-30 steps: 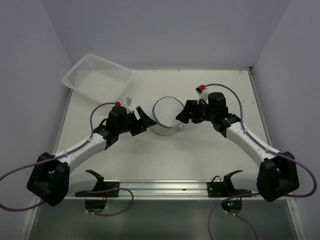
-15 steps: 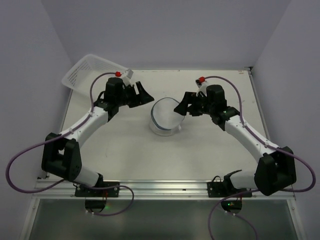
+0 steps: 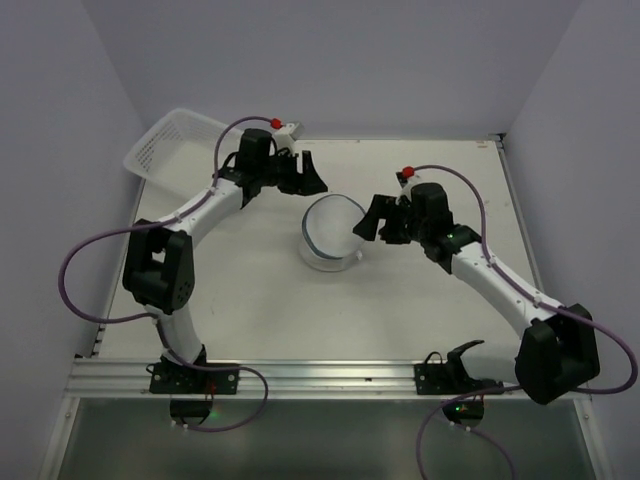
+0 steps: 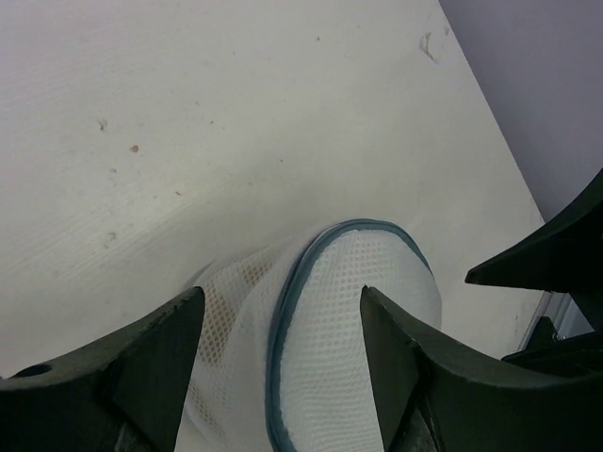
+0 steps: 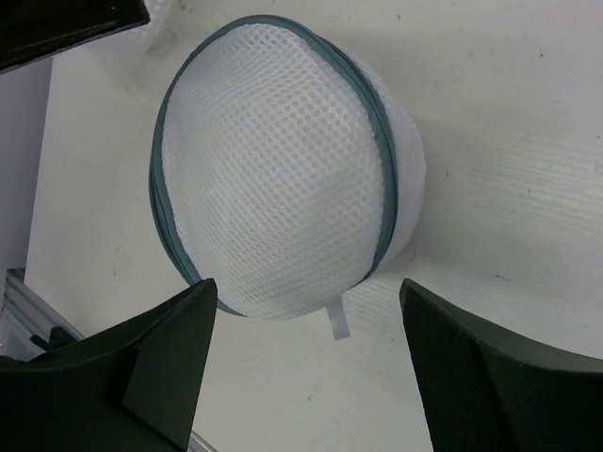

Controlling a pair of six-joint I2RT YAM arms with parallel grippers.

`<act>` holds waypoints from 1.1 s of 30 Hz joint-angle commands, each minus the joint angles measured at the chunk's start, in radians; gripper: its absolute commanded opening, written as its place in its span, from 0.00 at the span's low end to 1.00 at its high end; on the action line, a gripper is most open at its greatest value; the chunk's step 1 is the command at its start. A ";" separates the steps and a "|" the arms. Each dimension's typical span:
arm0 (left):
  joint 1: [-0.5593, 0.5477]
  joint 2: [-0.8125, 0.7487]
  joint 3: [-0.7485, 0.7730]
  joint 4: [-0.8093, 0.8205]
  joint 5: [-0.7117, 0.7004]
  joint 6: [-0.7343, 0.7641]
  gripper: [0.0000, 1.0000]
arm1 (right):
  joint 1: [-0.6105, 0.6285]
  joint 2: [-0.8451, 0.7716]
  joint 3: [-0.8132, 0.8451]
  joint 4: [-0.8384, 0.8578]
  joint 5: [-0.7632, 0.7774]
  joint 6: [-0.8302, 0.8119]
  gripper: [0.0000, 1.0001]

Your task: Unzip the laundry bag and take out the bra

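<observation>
The laundry bag (image 3: 331,232) is a round white mesh pod with a blue-grey zipper rim (image 5: 384,141), lying tilted at the middle of the table. Its zipper runs unbroken all round, and a small white tag (image 5: 337,319) hangs from it. My left gripper (image 3: 306,177) hovers open just behind and left of the bag (image 4: 358,320), fingers apart from it. My right gripper (image 3: 368,222) stands open at the bag's right side (image 5: 273,169), touching nothing. The bra is hidden; only a faint tan tint (image 4: 224,281) shows through the mesh.
A white plastic lattice basket (image 3: 172,146) lies tilted at the back left corner, behind my left arm. A metal rail (image 3: 320,374) runs along the near edge. Grey walls close in the left, back and right sides.
My left arm has swung from the bag's front left round to its back left. The right gripper has shifted slightly beside the bag. The bag has barely moved.
</observation>
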 commanded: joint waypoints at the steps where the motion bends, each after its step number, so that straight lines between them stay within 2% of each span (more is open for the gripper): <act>1: -0.044 0.056 0.093 -0.018 0.098 0.110 0.70 | -0.003 -0.090 -0.071 -0.004 0.049 0.020 0.80; 7: -0.104 0.115 0.133 -0.053 0.125 0.162 0.68 | -0.006 -0.211 -0.176 -0.008 0.075 0.024 0.81; 13: -0.120 0.101 0.094 -0.063 0.108 0.167 0.56 | -0.013 -0.248 -0.216 -0.008 0.071 0.046 0.81; 16: -0.123 0.066 0.067 -0.063 0.093 0.166 0.46 | -0.013 -0.248 -0.214 -0.007 0.074 0.044 0.81; 23: -0.123 -0.019 0.006 -0.050 0.094 0.170 0.09 | -0.013 -0.232 -0.217 0.015 0.065 0.049 0.81; 26: -0.123 -0.043 -0.026 -0.040 0.094 0.157 0.00 | -0.013 -0.219 -0.213 0.027 0.057 0.055 0.81; 29: -0.111 -0.081 -0.043 -0.044 0.051 0.153 0.00 | -0.013 -0.215 -0.202 0.030 0.054 0.054 0.81; 33: -0.042 -0.161 -0.080 -0.043 -0.024 0.120 0.00 | -0.014 -0.201 -0.190 0.036 0.040 0.047 0.81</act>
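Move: The zipper rim on the laundry bag's far side is what my left hand goes for: about 4 cm back, 6 cm to its right and 3 cm below. The bag's middle lies some 10 cm back, 4 cm right and 11 cm down. The white basket stands about 31 cm to the left, 10 cm farther out and 15 cm lower. From my right hand that far rim is about 7 cm ahead, 9 cm left and 2 cm below. I bring my open left hand about 6 cm right, back and down onto the bag's far rim, turning some 15 degrees clockwise, then shut the fingers to pinch the zipper band. As they finish closing I ease back, up and left a few centimetres, still pinching. Meanwhile my right hand, fingers wide open, backs about 5 cm back and right, sinking a little, away from the bag. ##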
